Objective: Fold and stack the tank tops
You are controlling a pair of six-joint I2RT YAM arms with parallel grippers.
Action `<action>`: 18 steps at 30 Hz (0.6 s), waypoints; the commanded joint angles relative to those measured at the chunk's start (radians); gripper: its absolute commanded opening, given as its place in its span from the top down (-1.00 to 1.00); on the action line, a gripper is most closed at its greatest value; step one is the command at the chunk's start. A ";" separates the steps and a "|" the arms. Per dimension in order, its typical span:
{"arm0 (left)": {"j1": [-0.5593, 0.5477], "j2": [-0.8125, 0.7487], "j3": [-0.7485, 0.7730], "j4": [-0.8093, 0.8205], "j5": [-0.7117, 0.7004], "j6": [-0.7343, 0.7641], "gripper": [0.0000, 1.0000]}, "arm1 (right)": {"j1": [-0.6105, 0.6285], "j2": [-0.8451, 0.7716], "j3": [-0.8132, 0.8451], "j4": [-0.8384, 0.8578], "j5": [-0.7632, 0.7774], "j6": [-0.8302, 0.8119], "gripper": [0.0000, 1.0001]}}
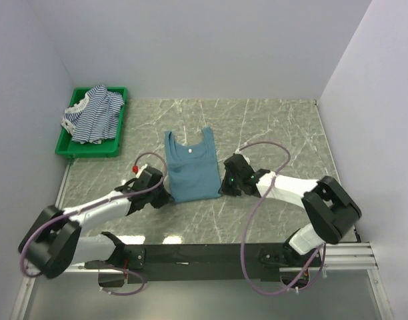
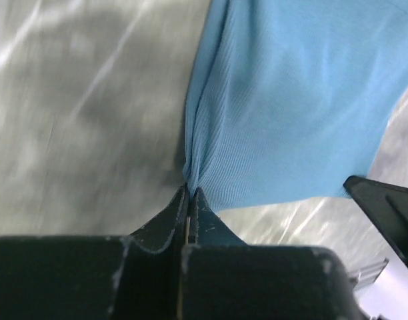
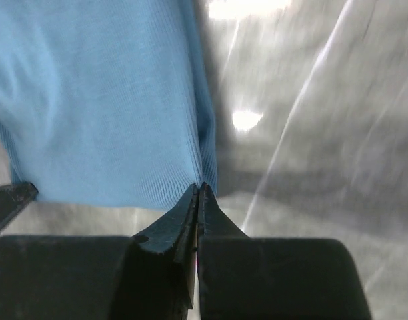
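Note:
A plain teal-blue tank top (image 1: 191, 163) lies flat on the marble table, straps toward the back. My left gripper (image 1: 168, 198) is shut on its bottom left corner; in the left wrist view the fingertips (image 2: 189, 190) pinch a fold of the teal-blue tank top (image 2: 291, 100). My right gripper (image 1: 220, 190) is shut on the bottom right corner, its fingertips (image 3: 201, 188) pinching the hem of the teal-blue tank top (image 3: 97, 100). A striped tank top (image 1: 94, 113), blue and white, lies crumpled in the green bin (image 1: 119, 137) at the back left.
The green bin stands against the left wall. Grey walls close the table on the left, back and right. Both arms' cables (image 1: 271, 150) loop above the table. A black rail (image 1: 211, 253) runs along the near edge.

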 commanded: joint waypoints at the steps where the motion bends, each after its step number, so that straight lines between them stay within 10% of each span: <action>1: -0.046 -0.121 -0.031 -0.153 -0.036 -0.042 0.99 | 0.070 -0.091 -0.052 -0.044 0.019 0.014 1.00; 9: -0.230 -0.371 -0.035 -0.346 -0.079 -0.209 0.99 | 0.265 -0.257 -0.123 -0.114 0.051 0.141 1.00; 18: -0.218 -0.312 0.139 -0.399 -0.153 -0.159 0.99 | 0.206 -0.257 0.069 -0.220 0.045 0.045 1.00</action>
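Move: Both grippers already pinch the near hem corners of the teal tank top, a couple of centimetres above the table. Its middle lies about 11 cm ahead and 7 cm right of the left hand, and roughly 9 cm ahead and 9 cm left of the right hand. The left strap's tip is some 23 cm ahead of the left hand and 1 cm to its left; the right strap's tip is about 23 cm ahead of the right hand and 4 cm to its left. Keeping their pinch on the hem corners, both hands sweep back together towards the near table edge, the left about 7.5 cm and the right nearly 10 cm, drawing the tank top along by its hem while they begin to rise. The backward pull then stops and the hands turn forward again by about 1 cm, still climbing to some 5 cm above where they began; the right hand also edges 2 cm left towards the other and its wrist turns a little counter-clockwise. ##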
